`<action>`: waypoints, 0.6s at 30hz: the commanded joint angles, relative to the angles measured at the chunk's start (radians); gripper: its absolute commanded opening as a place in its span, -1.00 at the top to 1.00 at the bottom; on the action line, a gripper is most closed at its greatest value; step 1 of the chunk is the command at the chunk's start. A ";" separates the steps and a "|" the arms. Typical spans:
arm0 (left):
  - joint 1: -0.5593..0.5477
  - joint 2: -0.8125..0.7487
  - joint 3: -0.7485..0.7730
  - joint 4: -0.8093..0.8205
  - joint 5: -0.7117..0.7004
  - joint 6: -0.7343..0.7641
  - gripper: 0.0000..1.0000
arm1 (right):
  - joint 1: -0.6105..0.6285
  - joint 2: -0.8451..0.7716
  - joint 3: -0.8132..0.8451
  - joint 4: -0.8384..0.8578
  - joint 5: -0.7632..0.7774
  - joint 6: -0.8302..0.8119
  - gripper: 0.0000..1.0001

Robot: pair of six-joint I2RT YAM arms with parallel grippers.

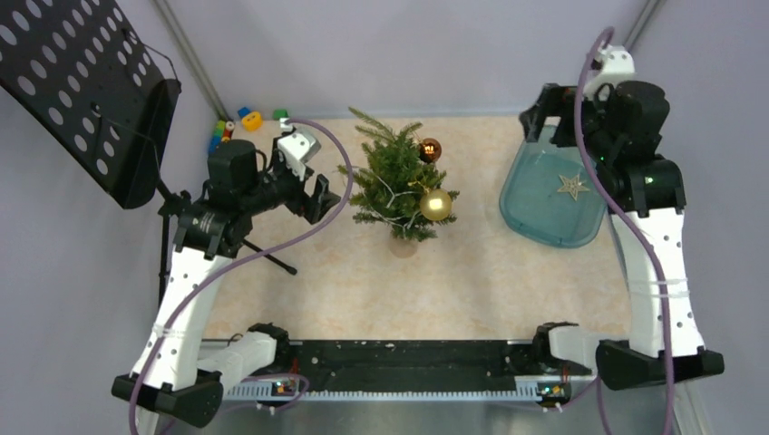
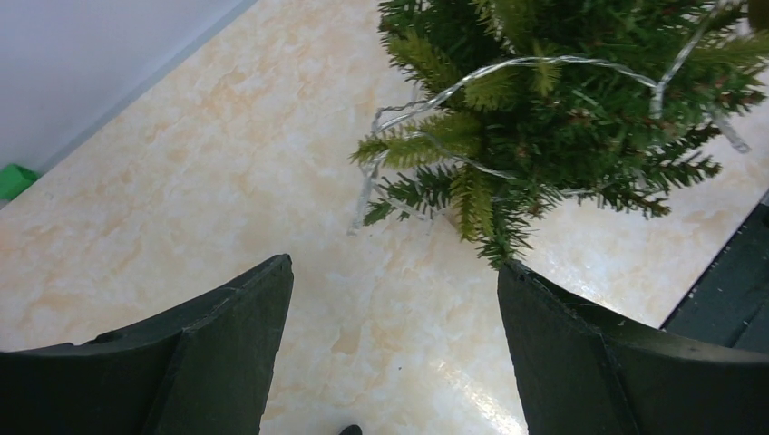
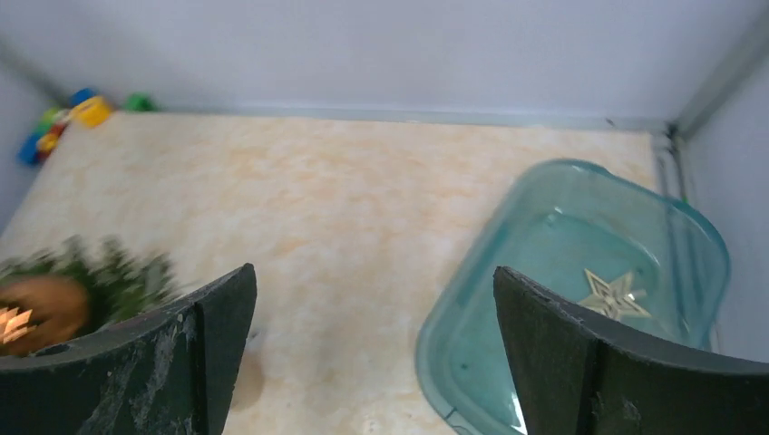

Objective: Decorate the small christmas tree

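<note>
The small christmas tree (image 1: 394, 181) stands mid-table, wrapped in a clear light string (image 2: 508, 68). A gold ball (image 1: 435, 205) and a dark red ball (image 1: 430, 149) hang on its right side. My left gripper (image 1: 317, 192) hovers just left of the tree, open and empty; in the left wrist view (image 2: 394, 272) the lowest branches (image 2: 562, 100) brush the right finger. My right gripper (image 1: 542, 116) is above the far end of the teal tray (image 1: 544, 237), open and empty (image 3: 374, 276). A gold star (image 1: 572, 187) lies in that tray (image 3: 472, 299). The tree's base is mostly hidden by its branches.
A black perforated stand (image 1: 82, 82) on a tripod (image 1: 272, 258) leans at the left. Coloured toy blocks (image 1: 238, 122) lie in the back left corner. Walls close the table's back and sides. A black rail (image 1: 399, 358) runs along the front edge.
</note>
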 commanded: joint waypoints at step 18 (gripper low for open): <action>0.058 0.015 -0.354 0.309 -0.223 0.014 -0.73 | -0.492 0.391 -0.567 0.472 0.260 0.126 -0.36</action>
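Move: The gold star lies in the tray, about 16 cm ahead of the right hand, 25 cm to its right and 43 cm below. The tray's middle is some 16 cm ahead, 20 cm right, equally low. The christmas tree stands about 3 cm back and 21 cm left, its middle 28 cm below. From the left hand, the star lies roughly 22 cm ahead, 59 cm right, 34 cm down. Right hand plunges some 30 cm and swings right over the tray, fingers narrowing; left hand sinks about 9. ##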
